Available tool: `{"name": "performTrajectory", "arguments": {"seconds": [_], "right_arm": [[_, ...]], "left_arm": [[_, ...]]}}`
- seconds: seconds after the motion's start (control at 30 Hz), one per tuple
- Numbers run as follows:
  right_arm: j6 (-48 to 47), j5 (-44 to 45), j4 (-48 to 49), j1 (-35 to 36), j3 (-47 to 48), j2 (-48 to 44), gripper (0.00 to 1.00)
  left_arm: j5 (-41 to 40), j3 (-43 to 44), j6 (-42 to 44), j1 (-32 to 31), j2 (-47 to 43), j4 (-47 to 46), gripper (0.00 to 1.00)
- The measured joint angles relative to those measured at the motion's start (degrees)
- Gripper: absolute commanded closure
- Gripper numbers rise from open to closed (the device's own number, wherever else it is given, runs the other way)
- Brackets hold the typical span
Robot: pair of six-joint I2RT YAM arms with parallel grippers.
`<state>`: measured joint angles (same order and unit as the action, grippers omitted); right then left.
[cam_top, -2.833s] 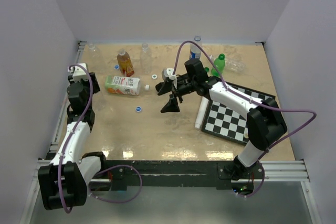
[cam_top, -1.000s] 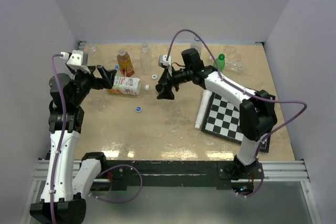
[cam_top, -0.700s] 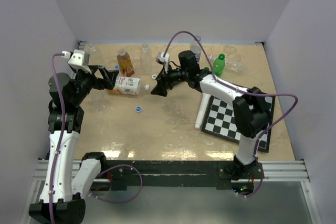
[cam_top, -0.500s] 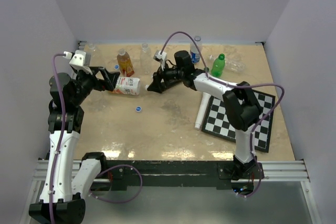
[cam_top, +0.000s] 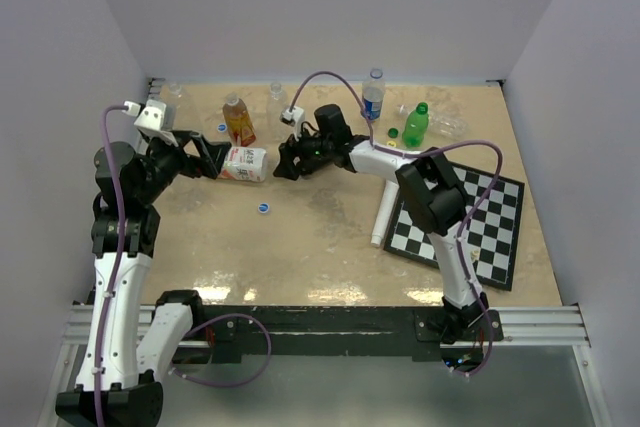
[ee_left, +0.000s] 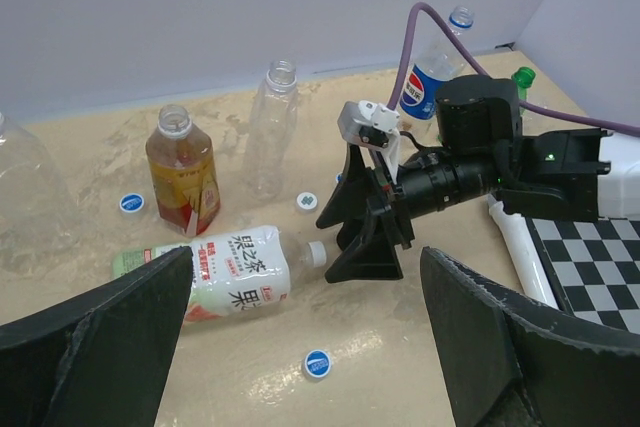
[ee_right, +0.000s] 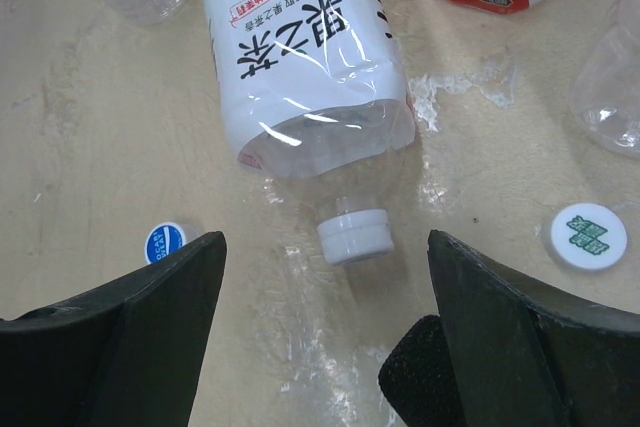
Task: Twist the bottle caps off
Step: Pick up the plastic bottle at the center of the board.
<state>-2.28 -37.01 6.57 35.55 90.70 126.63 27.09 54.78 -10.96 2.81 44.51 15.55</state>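
A bottle with a white printed label (cam_top: 243, 162) lies on its side, and its white cap (ee_right: 354, 235) points toward my right gripper (ee_right: 326, 252). That gripper is open; the cap sits between its fingers (ee_right: 120, 337), touching neither. In the top view the right gripper (cam_top: 284, 164) is just right of the bottle's neck. My left gripper (cam_top: 212, 160) is open high above the table. The left wrist view shows the bottle (ee_left: 235, 277) and its cap (ee_left: 315, 253) beyond the wide-open left gripper (ee_left: 306, 292).
An uncapped amber bottle (ee_left: 183, 172) and an uncapped clear bottle (ee_left: 268, 127) stand behind. Loose caps (ee_left: 317, 363) (ee_left: 131, 202) (ee_left: 306, 201) lie around. An uncapped blue-label bottle (cam_top: 373, 94) and a green bottle (cam_top: 415, 124) stand at the back right. A white tube (cam_top: 385, 212) and a chessboard (cam_top: 470, 222) lie right.
My right arm has reached left, bringing its gripper from the table's middle to the lying bottle's cap. The left gripper has edged right and risen higher above the table.
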Motion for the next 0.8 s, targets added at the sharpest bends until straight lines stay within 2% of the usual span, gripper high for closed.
{"name": "performTrajectory", "arguments": {"seconds": [0.33, 0.5, 0.57, 0.7, 0.8], "right_arm": [[0.5, 0.3, -0.1, 0.9, 2.4, 3.2, 0.24], [0.7, 0.3, -0.2, 1.2, 2.4, 3.5, 0.35], [0.7, 0.2, -0.2, 1.3, 2.6, 3.5, 0.43], [0.6, 0.0, -0.5, 1.3, 2.7, 3.5, 0.5], [0.3, 0.0, -0.8, 1.4, 2.8, 3.5, 0.48]], "left_arm": [[0.7, -0.4, 0.0, 0.0, -0.8, 0.1, 0.0], [0.9, -0.9, 0.0, 0.0, -1.1, 0.2, 0.0], [1.0, -1.1, 0.0, 0.0, -1.2, 0.2, 0.0], [1.1, -1.2, 0.0, 0.0, -1.4, 0.3, 0.0], [1.2, -1.2, 0.0, 0.0, -1.5, 0.3, 0.0]]}}
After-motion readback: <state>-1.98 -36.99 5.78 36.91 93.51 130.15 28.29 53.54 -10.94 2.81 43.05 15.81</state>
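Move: The plastic bottle lies on its side with its cap towards the right hand; its middle is about 11 cm left, 1 cm ahead and 2 cm below that hand, its cap only about 2 cm left and 2 cm down. A loose white cap lies about 7 cm ahead and 2 cm right, a blue cap some 9 cm back and 6 cm left. From the left hand the bottle is roughly 12 cm straight ahead and 27 cm below. The right hand sinks and reaches left, some 2 cm in all, fingers half closing around the bottle's white cap. ##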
